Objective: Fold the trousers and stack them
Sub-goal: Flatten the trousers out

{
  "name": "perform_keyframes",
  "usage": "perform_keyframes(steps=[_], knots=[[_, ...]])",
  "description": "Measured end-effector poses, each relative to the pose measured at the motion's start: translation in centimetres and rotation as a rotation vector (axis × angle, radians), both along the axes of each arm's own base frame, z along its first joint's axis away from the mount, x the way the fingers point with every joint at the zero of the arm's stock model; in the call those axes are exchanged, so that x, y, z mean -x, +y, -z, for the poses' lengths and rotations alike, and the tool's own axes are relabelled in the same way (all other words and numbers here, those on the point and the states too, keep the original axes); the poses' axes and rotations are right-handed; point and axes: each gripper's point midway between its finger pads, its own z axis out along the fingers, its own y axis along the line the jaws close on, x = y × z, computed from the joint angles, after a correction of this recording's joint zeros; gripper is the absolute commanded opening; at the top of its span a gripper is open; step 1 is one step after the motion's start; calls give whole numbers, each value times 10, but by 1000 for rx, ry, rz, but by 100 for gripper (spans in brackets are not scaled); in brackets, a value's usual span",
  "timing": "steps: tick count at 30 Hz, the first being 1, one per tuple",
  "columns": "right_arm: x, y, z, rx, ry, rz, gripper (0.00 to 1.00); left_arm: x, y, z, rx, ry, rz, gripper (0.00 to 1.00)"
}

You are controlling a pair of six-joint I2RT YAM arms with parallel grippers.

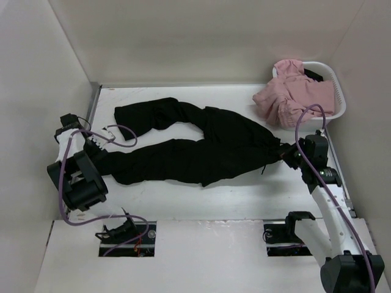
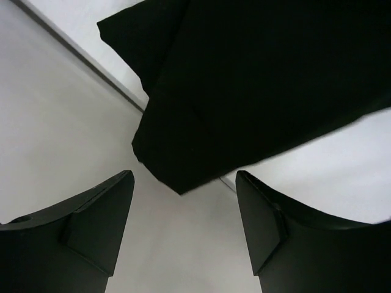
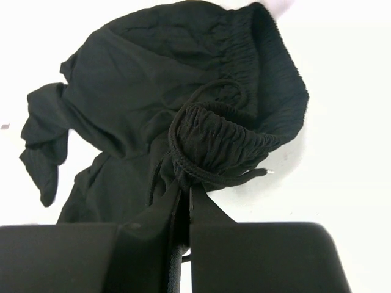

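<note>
The black trousers (image 1: 201, 143) lie spread across the white table, waist to the right and both legs running left. My right gripper (image 1: 286, 152) is shut on the gathered elastic waistband (image 3: 238, 131), pinched between its jaws (image 3: 186, 189), with the drawstring looped around the fold. My left gripper (image 1: 98, 148) hovers at the left end of the nearer leg. In the left wrist view its fingers (image 2: 104, 220) stand wide apart with nothing between them. The leg's hem corner (image 2: 183, 159) lies just beyond the fingertips, apart from both. The farther leg ends near the back left (image 1: 125, 113).
A white laundry basket (image 1: 339, 101) at the back right holds pink clothing (image 1: 293, 97), spilling over its near rim. Walls enclose the table on the left, back and right. A metal strip (image 1: 93, 101) runs along the left wall. The arm bases sit in cutouts (image 1: 125, 237) at the near edge.
</note>
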Motion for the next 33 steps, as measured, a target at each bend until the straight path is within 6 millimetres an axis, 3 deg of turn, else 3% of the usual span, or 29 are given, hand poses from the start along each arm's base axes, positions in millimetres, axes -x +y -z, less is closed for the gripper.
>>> perform_keyframes(steps=[5, 7, 9, 11, 12, 17, 20, 24, 27, 29, 30, 33], knots=[[0, -1, 3, 12, 10, -5, 4, 1, 13, 32, 16, 89, -28, 60], [0, -2, 5, 17, 18, -8, 4, 4, 17, 47, 26, 129, -44, 50], [0, -2, 4, 18, 22, -8, 4, 7, 17, 58, 37, 163, -57, 33], [-1, -2, 1, 20, 15, -6, 4, 11, 15, 62, 48, 180, -70, 8], [-2, -3, -1, 21, 11, -5, 4, 12, 16, 62, 49, 182, -76, 2], [-1, -4, -1, 29, 12, -6, 4, 20, 23, 56, 30, 132, -126, 0], [2, -7, 1, 43, 22, -6, 3, 20, 36, 13, -35, -14, -172, 0], [9, -17, 2, 59, 37, 9, 2, 2, 49, -110, -189, -325, -161, 0], [14, -29, 2, 73, 43, 30, 1, -17, 42, -191, -250, -467, -104, 3], [17, -35, 3, 85, 49, 41, 1, -32, 29, -216, -240, -493, -53, 6], [17, -37, 4, 92, 53, 42, 1, -40, 22, -220, -222, -484, -27, 6], [18, -39, 8, 105, 68, 35, 1, -63, 4, -195, -142, -373, 36, 6]])
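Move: The end of the trousers' near leg lies almost under my open left fingers, about 6 cm below, 2 cm to the left and 1 cm back, at the table's left edge. The far leg's end is some 13 cm ahead and 18 cm to the right of this hand. My right hand already holds the gathered waistband; from it the near leg's end lies roughly 73 cm left and 13 cm lower, and the laundry basket 20 cm ahead, 9 cm right, slightly lower. I dip my left hand about 6 cm onto the near leg's end, shut the fingers on the cloth, and whip it up nearly 30 cm, tilting the fingertips forward; near the top I swing forward and a little right and start to sink. My right hand keeps its pinch on the waistband and, during the lift, draws about 4 cm right and slightly back, away from the left. ##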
